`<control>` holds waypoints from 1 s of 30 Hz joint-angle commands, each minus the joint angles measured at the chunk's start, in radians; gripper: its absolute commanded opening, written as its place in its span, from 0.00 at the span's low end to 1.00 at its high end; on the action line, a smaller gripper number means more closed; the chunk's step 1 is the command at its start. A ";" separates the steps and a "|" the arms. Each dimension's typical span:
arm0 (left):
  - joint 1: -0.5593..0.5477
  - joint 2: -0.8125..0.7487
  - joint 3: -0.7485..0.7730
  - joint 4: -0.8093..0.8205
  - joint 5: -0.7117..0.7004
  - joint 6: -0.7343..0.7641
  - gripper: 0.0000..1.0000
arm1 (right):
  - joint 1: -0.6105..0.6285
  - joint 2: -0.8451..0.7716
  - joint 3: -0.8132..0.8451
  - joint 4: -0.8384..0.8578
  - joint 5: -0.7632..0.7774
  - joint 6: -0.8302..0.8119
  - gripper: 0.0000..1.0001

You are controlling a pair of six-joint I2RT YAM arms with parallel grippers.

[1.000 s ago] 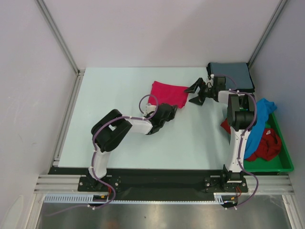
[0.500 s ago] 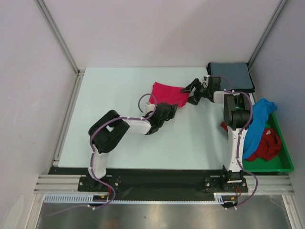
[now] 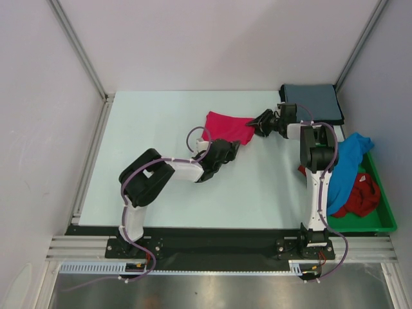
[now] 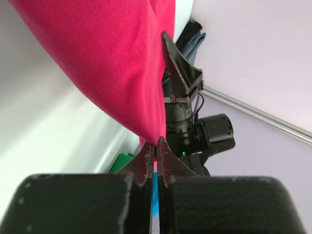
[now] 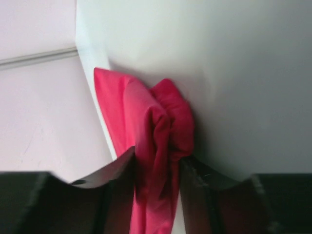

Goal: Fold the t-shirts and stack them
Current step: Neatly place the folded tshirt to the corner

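Note:
A bright pink-red t-shirt (image 3: 228, 127) lies partly folded on the table's middle back. My left gripper (image 3: 232, 147) is shut on its near edge; in the left wrist view the cloth's corner (image 4: 112, 63) is pinched at the fingertips of that gripper (image 4: 156, 145). My right gripper (image 3: 261, 122) is at the shirt's right corner, its jaws pressed against a bunched fold of the shirt (image 5: 146, 126) that fills the gap of the gripper (image 5: 158, 161). A folded grey-blue t-shirt (image 3: 312, 102) lies at the back right. A bright blue t-shirt (image 3: 351, 161) and a darker red one (image 3: 360, 196) are heaped on the right.
The green tray (image 3: 385, 206) at the right edge holds the blue and dark red shirts, which spill over its left rim beside the right arm. Grey walls with metal rails close in the table at the back and both sides.
My right gripper moved left to the pink-red shirt's right corner and closed from wide open onto the cloth. The left gripper stayed shut on the near edge.

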 commanded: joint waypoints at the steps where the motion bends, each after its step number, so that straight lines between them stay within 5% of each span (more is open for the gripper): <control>1: 0.002 -0.057 -0.012 0.057 0.018 0.010 0.00 | -0.001 0.032 0.047 0.033 0.045 0.001 0.39; 5: -0.006 -0.074 -0.024 0.064 0.064 0.051 0.09 | 0.002 0.033 0.050 0.024 0.064 -0.040 0.12; 7: -0.011 -0.085 -0.025 0.054 0.089 0.109 0.23 | -0.001 0.032 0.039 0.036 0.052 -0.063 0.01; 12: -0.006 -0.192 -0.105 0.054 0.251 0.313 0.43 | -0.005 -0.045 0.010 -0.028 0.071 -0.191 0.00; 19: -0.005 -0.550 -0.320 -0.049 0.429 0.653 0.45 | 0.012 -0.220 -0.013 -0.341 0.246 -0.551 0.00; 30: 0.028 -1.183 -0.495 -0.469 0.287 1.026 0.49 | -0.087 -0.375 0.093 -0.713 0.501 -0.936 0.00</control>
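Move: The right fingers stand half open around the bunched far-right end of the folded t-shirt, whose middle lies about 9 cm to their left and slightly lower. The folded stack is some 23 cm to this hand's right and 9 cm farther out; the green bin about 38 cm right and 24 cm back. The left hand still pinches the t-shirt's raised near edge; the t-shirt's middle is roughly 8 cm ahead of it, 3 cm left and 7 cm lower. The right hand dips a centimetre or so as its fingers shut on the t-shirt's end, then, keeping that pinch, draws it about 10 cm to the right and some 5 cm back towards the side where the stack lies, rising about 5 cm from its low point while the wrist rolls about 40 degrees until the fingers point steeply down. Meanwhile the left fingers open and let go of the near edge, and that hand pulls away quickly, back nearly 20 cm, up 15 and to the left, its fingers tipping up. ##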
